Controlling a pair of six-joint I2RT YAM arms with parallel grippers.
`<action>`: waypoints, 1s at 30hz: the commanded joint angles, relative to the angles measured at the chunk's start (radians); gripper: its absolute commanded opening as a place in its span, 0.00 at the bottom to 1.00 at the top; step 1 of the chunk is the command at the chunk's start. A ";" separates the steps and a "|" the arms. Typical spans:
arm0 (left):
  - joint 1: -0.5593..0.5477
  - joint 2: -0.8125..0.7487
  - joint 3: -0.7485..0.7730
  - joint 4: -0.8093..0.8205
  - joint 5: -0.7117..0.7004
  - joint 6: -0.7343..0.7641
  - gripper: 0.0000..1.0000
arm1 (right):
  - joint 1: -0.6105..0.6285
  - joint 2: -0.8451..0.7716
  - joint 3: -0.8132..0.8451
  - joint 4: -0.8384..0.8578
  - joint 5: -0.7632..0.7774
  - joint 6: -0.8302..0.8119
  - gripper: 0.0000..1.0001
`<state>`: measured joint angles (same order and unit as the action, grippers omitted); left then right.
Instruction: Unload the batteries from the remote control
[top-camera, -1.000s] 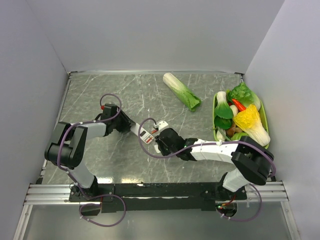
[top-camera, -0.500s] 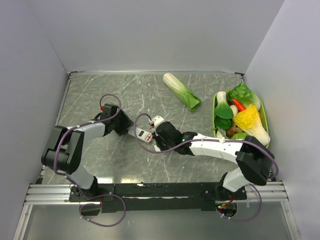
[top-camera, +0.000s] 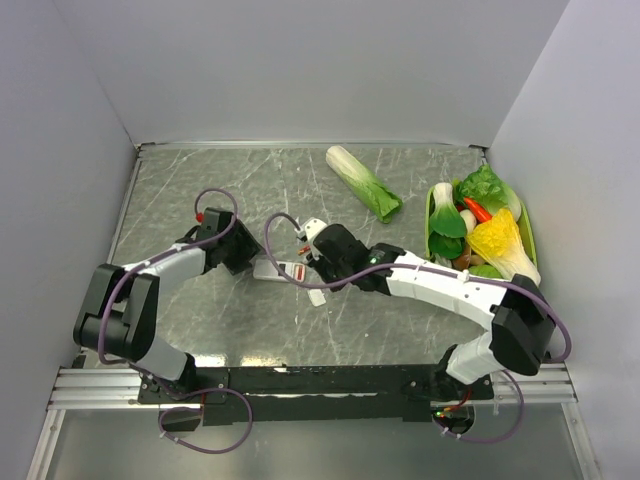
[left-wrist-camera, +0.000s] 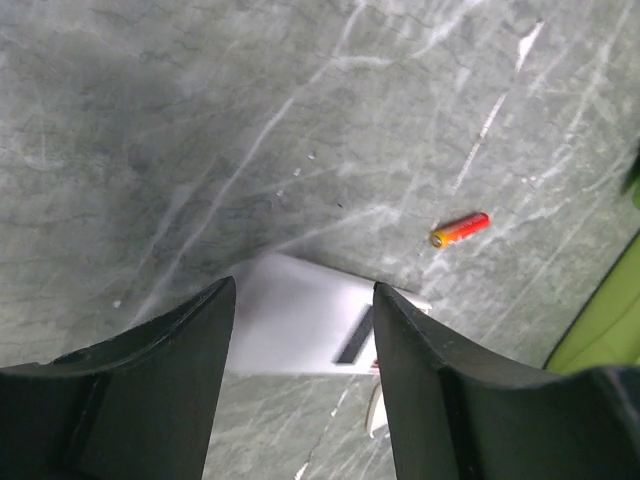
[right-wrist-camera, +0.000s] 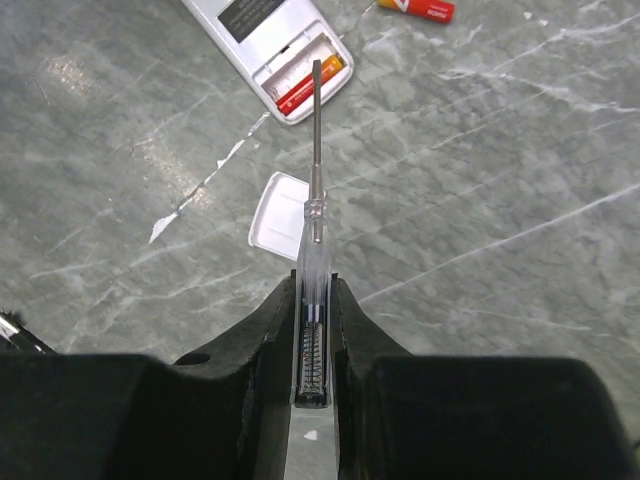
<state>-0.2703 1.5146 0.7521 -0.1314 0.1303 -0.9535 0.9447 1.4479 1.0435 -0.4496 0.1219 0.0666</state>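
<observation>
The white remote control (top-camera: 272, 269) lies flat mid-table with its battery bay open. One red battery (right-wrist-camera: 310, 86) sits in the bay of the remote control (right-wrist-camera: 262, 35). A second battery (right-wrist-camera: 416, 8) lies loose on the table beside it, also seen as a red battery (left-wrist-camera: 460, 229) in the left wrist view. My left gripper (top-camera: 247, 262) is open; the remote control (left-wrist-camera: 300, 322) lies just beyond the fingertips of this gripper (left-wrist-camera: 303, 290). My right gripper (right-wrist-camera: 313, 282) is shut on a clear-handled screwdriver (right-wrist-camera: 315, 170), its tip over the bay. The small white cover (right-wrist-camera: 278, 210) lies below the shaft.
A napa cabbage (top-camera: 363, 182) lies at the back centre. A green basket (top-camera: 531, 238) full of vegetables stands at the right edge, and its rim (left-wrist-camera: 600, 325) shows in the left wrist view. Grey walls enclose the table on three sides.
My left gripper's jaws have spread wider around the remote, and the remote has turned a little. The right arm has lifted with the screwdriver.
</observation>
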 joint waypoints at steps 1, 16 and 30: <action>-0.006 -0.076 -0.010 0.027 0.026 0.015 0.63 | -0.044 0.005 0.105 -0.132 -0.059 -0.094 0.00; 0.006 -0.083 -0.095 0.124 0.195 0.016 0.58 | -0.044 0.232 0.386 -0.363 -0.038 -0.245 0.00; -0.033 -0.123 -0.229 0.552 0.583 -0.168 0.58 | -0.047 0.180 0.331 -0.198 -0.116 -0.203 0.00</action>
<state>-0.2802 1.3983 0.5346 0.2611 0.5919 -1.0317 0.8967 1.6703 1.3735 -0.7116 0.0132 -0.1467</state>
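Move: The remote lies flat just below the left hand's already open fingers, its middle about 6 cm to the right and 4 below; the battery still in its right end is some 11 cm right, level fore and aft. The loose battery lies about 6 cm farther out than that one. From the right hand, which holds the screwdriver, the battery in the remote is roughly 8 cm ahead, 5 left and 11 below; the cover lies nearly underneath, 2 cm ahead. Off the remote the open left hand first rises a couple of centimetres, then swings right and back over it and climbs again, about 9 cm overall, ending nearer sideways to the battery end but higher, fingertips tilting to point rightward by some 30 degrees. The right hand keeps the screwdriver and edges some 3 cm forward and left towards the remote's battery, turning counter-clockwise about 10 degrees after a small rise and dip. ##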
